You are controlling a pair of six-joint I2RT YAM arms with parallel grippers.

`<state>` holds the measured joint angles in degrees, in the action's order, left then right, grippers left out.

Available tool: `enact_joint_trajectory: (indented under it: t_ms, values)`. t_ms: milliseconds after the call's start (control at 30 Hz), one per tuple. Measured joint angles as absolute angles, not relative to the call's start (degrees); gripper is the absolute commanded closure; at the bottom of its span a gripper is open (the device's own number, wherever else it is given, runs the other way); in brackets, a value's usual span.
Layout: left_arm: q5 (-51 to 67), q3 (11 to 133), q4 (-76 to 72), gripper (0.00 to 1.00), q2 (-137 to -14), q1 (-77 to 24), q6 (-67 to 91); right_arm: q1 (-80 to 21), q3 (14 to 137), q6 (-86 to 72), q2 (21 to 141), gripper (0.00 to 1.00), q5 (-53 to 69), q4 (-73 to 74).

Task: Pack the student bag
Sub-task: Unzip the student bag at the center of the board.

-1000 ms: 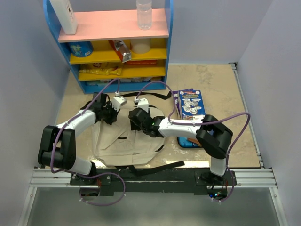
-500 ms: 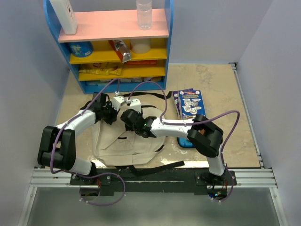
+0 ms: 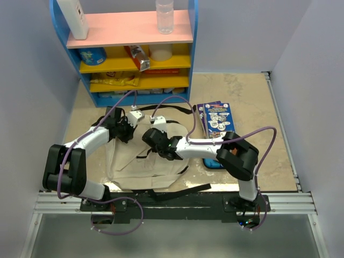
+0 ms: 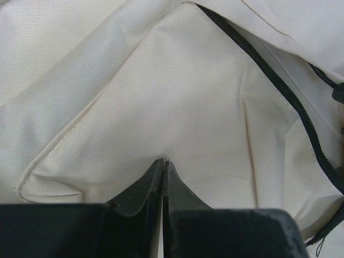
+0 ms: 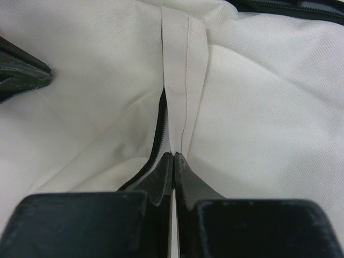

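The student bag (image 3: 134, 167), cream fabric with black straps and zipper lines, lies flat on the table between both arms. My left gripper (image 3: 127, 131) sits at its upper left part. In the left wrist view that gripper (image 4: 163, 160) is shut, with cream fabric (image 4: 161, 97) creasing into its tips and a black zipper (image 4: 279, 86) off to the right. My right gripper (image 3: 152, 138) is over the bag's upper middle. In the right wrist view it (image 5: 173, 154) is shut on a cream fabric strip (image 5: 180, 70) next to a black zipper (image 5: 158, 126).
A blue shelf unit (image 3: 134, 59) with a bottle (image 3: 164, 16) and packets stands behind the bag. A picture book (image 3: 216, 118) lies to the right, and a blue pencil case (image 3: 214, 163) is partly under my right arm. Black straps (image 3: 177, 192) trail toward the near edge.
My right gripper slid left over the bag, eased back a little, and its jaws closed on the fabric strip. The left arm has stayed put, still shut.
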<state>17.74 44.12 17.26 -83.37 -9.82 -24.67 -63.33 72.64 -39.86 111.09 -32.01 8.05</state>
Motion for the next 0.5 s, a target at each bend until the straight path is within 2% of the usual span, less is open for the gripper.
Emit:
enact_joint_trajectory:
  t_ms: [100,267,367,500]
  values:
    - [17.80,44.14,17.30,0.87,-83.37,-9.82,-24.58,-63.33,71.20,-40.32,110.72,1.00,-31.99,6.57]
    - [20.82,46.09,20.58,0.71,-82.43,-9.85,-22.92,-63.11,67.40,-42.00,109.75,1.00,-31.55,1.98]
    - [22.33,48.56,22.02,0.69,-80.53,-11.16,-20.91,-62.48,64.71,-43.62,108.92,1.00,-30.50,-1.26]
    - [22.11,49.98,20.84,0.69,-79.05,-18.00,-18.28,-61.60,61.91,-46.02,108.18,1.00,-28.84,-5.15]
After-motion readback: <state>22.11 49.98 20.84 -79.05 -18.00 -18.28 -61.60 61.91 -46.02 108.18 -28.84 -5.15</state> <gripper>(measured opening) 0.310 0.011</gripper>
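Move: About 9 cm to the left hand's right and 5 cm back, at roughly its height, lies the zip opening, where the right fingertips are already shut on the white zip flap. From the right hand, the bare black zip edge curves some 4 cm left and 2 cm back; the far black strap stands around 21 cm ahead and 4 cm right, and the near strap about 19 cm back and 10 cm right, both a few centimetres lower. Opening partway, the left fingers let go of the bag cloth and the hand comes up about 5 cm, then swings some 6 cm right towards the zip opening beside the right gripper, tilting its left side down a little. The right hand keeps its fingers shut at the flap, sinks about 1 cm and eases slightly right while rolling its left side up about 10 degrees. ##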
